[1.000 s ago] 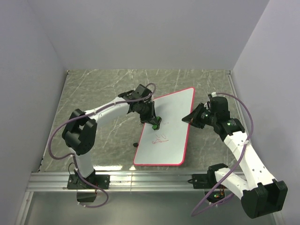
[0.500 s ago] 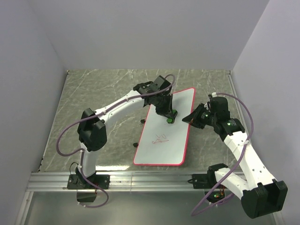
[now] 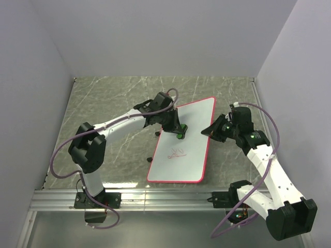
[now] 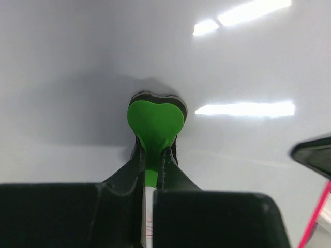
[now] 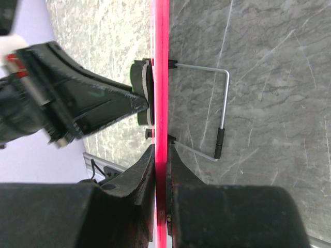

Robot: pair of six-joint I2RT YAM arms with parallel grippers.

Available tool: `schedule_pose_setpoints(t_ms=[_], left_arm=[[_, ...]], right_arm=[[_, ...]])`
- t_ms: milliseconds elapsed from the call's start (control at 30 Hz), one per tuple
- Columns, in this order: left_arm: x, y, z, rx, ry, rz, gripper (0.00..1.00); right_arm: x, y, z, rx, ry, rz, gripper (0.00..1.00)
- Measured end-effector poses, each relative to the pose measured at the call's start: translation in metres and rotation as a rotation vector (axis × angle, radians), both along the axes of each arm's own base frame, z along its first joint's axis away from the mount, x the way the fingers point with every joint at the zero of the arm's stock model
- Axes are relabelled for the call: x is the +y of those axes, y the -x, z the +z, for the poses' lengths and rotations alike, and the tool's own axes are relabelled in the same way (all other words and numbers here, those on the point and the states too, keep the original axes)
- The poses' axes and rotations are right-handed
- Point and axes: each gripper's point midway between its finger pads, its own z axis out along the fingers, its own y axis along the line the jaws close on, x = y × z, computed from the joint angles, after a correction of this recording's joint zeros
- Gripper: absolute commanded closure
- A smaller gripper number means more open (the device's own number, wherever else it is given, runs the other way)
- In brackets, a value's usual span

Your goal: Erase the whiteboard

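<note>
The whiteboard (image 3: pixel 187 135), white with a red-pink rim, stands tilted on wire legs in the middle of the table. Faint red scribbles (image 3: pixel 176 153) mark its lower half. My left gripper (image 3: pixel 177 131) is shut on the green eraser (image 3: pixel 180 135), which presses on the board above the scribbles. In the left wrist view the eraser (image 4: pixel 155 121) sits flat against the white surface (image 4: pixel 77 62) between my fingers. My right gripper (image 3: pixel 209 131) is shut on the board's right rim (image 5: pixel 161 77), seen edge-on in the right wrist view.
A wire stand leg (image 5: pixel 222 111) props the board from behind over the marbled table (image 3: pixel 108 103). White walls enclose the table on three sides. An aluminium rail (image 3: pixel 155 199) runs along the near edge by the arm bases.
The left gripper swept the eraser up and right across the board, then back down-left to mid-board. The scribbles below remain. The right arm has not moved.
</note>
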Motion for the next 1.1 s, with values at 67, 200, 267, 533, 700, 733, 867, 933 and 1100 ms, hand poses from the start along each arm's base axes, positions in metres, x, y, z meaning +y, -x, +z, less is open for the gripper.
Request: schedule_pose_setpoints(t_ms=[67, 200, 267, 533, 700, 733, 867, 933, 1100], left_arm=[[0.012, -0.002, -0.011, 0.016, -0.003, 0.027, 1.00], [0.019, -0.002, -0.015, 0.006, 0.017, 0.054, 1.00], [0.021, -0.002, -0.014, -0.001, 0.017, 0.060, 1.00], [0.012, 0.029, 0.005, 0.034, -0.076, 0.022, 1.00], [-0.009, 0.067, 0.033, 0.040, -0.082, -0.055, 1.00], [-0.011, 0.075, 0.037, 0.041, -0.084, -0.065, 1.00], [-0.005, 0.092, 0.040, 0.060, -0.075, -0.062, 1.00], [0.002, 0.099, 0.037, 0.080, -0.076, -0.047, 1.00], [0.016, 0.107, 0.026, 0.088, -0.068, -0.011, 1.00]], right_arm=[[0.000, 0.000, 0.000, 0.000, 0.000, 0.000, 1.00], [0.000, 0.000, 0.001, -0.002, -0.002, 0.001, 1.00], [0.001, 0.000, 0.001, -0.005, -0.006, 0.005, 1.00], [0.003, -0.007, 0.004, 0.000, -0.007, 0.008, 1.00], [0.004, -0.013, 0.005, 0.013, 0.005, 0.015, 1.00], [0.005, -0.015, 0.006, 0.015, 0.009, 0.018, 1.00], [0.008, -0.023, 0.009, 0.024, 0.016, 0.030, 1.00], [0.010, -0.029, 0.012, 0.025, 0.015, 0.033, 1.00], [0.012, -0.038, 0.014, 0.028, 0.021, 0.029, 1.00]])
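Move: The left hand holds the eraser against the slanted whiteboard; the remaining red marks lie about 10 cm back, some 2 cm left and a touch lower. The board's right edge stands about 12 cm to this hand's right, level fore and aft, some 8 cm higher; the nearer black clip is about 15 cm left, 13 cm back and 10 cm lower. From the right hand, gripping that edge, the marks lie roughly 14 cm left, 10 cm back and 10 cm lower. The left hand drags its eraser back about 11 cm to the marks; the right shifts the board forward. ##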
